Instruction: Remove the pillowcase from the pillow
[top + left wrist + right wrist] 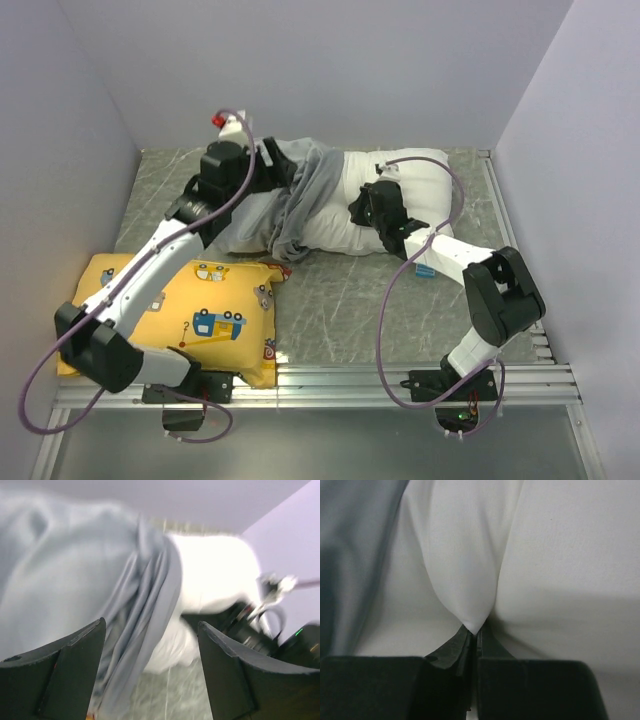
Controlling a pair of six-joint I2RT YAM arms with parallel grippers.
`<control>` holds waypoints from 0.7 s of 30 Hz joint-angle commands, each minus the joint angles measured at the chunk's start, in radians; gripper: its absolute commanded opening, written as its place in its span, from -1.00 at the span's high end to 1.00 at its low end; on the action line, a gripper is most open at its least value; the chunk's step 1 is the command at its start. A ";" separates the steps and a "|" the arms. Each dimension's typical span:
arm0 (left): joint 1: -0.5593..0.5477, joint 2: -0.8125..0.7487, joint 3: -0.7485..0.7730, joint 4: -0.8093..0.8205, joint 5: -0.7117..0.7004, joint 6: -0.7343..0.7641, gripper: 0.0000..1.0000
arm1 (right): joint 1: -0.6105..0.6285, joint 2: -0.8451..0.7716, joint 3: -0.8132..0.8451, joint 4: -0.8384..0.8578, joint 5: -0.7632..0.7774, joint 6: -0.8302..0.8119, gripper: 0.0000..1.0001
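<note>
The white pillow (pixel 420 175) lies across the back of the table, its right half bare. The silver-grey pillowcase (pixel 300 200) is bunched over its left half. My left gripper (pixel 268 160) hovers at the pillowcase's upper left edge. In the left wrist view it (pixel 151 622) stands open, with the grey pillowcase (pixel 75 580) and the pillow (pixel 210 575) lying beyond its fingers and nothing held. My right gripper (pixel 362 208) rests on the pillow's middle. In the right wrist view it (pixel 474 630) is shut on a pinched fold of the white pillow (pixel 560 555), and the pillowcase (pixel 355 540) is at the left.
A yellow cushion with a vehicle print (pixel 215 310) lies at the front left, partly under the left arm. A small blue tag (pixel 425 270) shows at the pillow's near edge. Walls close in on three sides, and a metal rail (pixel 400 378) runs along the near edge.
</note>
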 commanded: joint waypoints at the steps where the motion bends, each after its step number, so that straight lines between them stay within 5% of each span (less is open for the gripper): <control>1: -0.006 0.143 0.145 -0.029 -0.002 0.099 -0.60 | 0.021 0.041 -0.073 -0.122 0.011 0.032 1.00; 9: -0.037 0.497 0.501 -0.210 -0.055 0.212 -0.56 | 0.024 0.037 -0.053 -0.157 0.048 0.020 1.00; 15: -0.045 0.570 0.544 -0.233 -0.068 0.229 -0.47 | 0.020 0.028 -0.045 -0.177 0.068 0.009 1.00; 18: -0.043 0.601 0.587 -0.280 -0.175 0.232 0.05 | 0.007 0.022 -0.039 -0.190 0.077 0.011 1.00; 19: -0.042 0.612 0.595 -0.288 -0.212 0.235 0.55 | 0.000 0.018 -0.041 -0.190 0.080 0.014 1.00; 21: -0.029 0.617 0.612 -0.302 -0.334 0.241 0.96 | -0.026 0.006 -0.047 -0.190 0.082 0.022 1.00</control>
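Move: The gathered open edge of the pillowcase that the left hand goes for lies about 10 cm ahead, 5 cm to its right and 10 cm below. The bare half of the pillow is centred roughly 22 cm to that hand's right, 6 cm ahead and 22 cm down; the case's lower tail hangs nearly straight below, 2 cm right, level with it fore and aft and 24 cm down. From the right hand, that gathered edge is some 11 cm left, 7 cm ahead and 6 cm higher. Swinging forward about 11 cm and slightly right with its fingers wide open, the left hand lifts a little, then dips roughly 13 cm onto the gathered edge of the pillowcase. It shuts on the grey fold while rising 2 or 3 cm, having rolled some 20 degrees, left side up. The right hand stays put and keeps its pinch on the white pillow. ##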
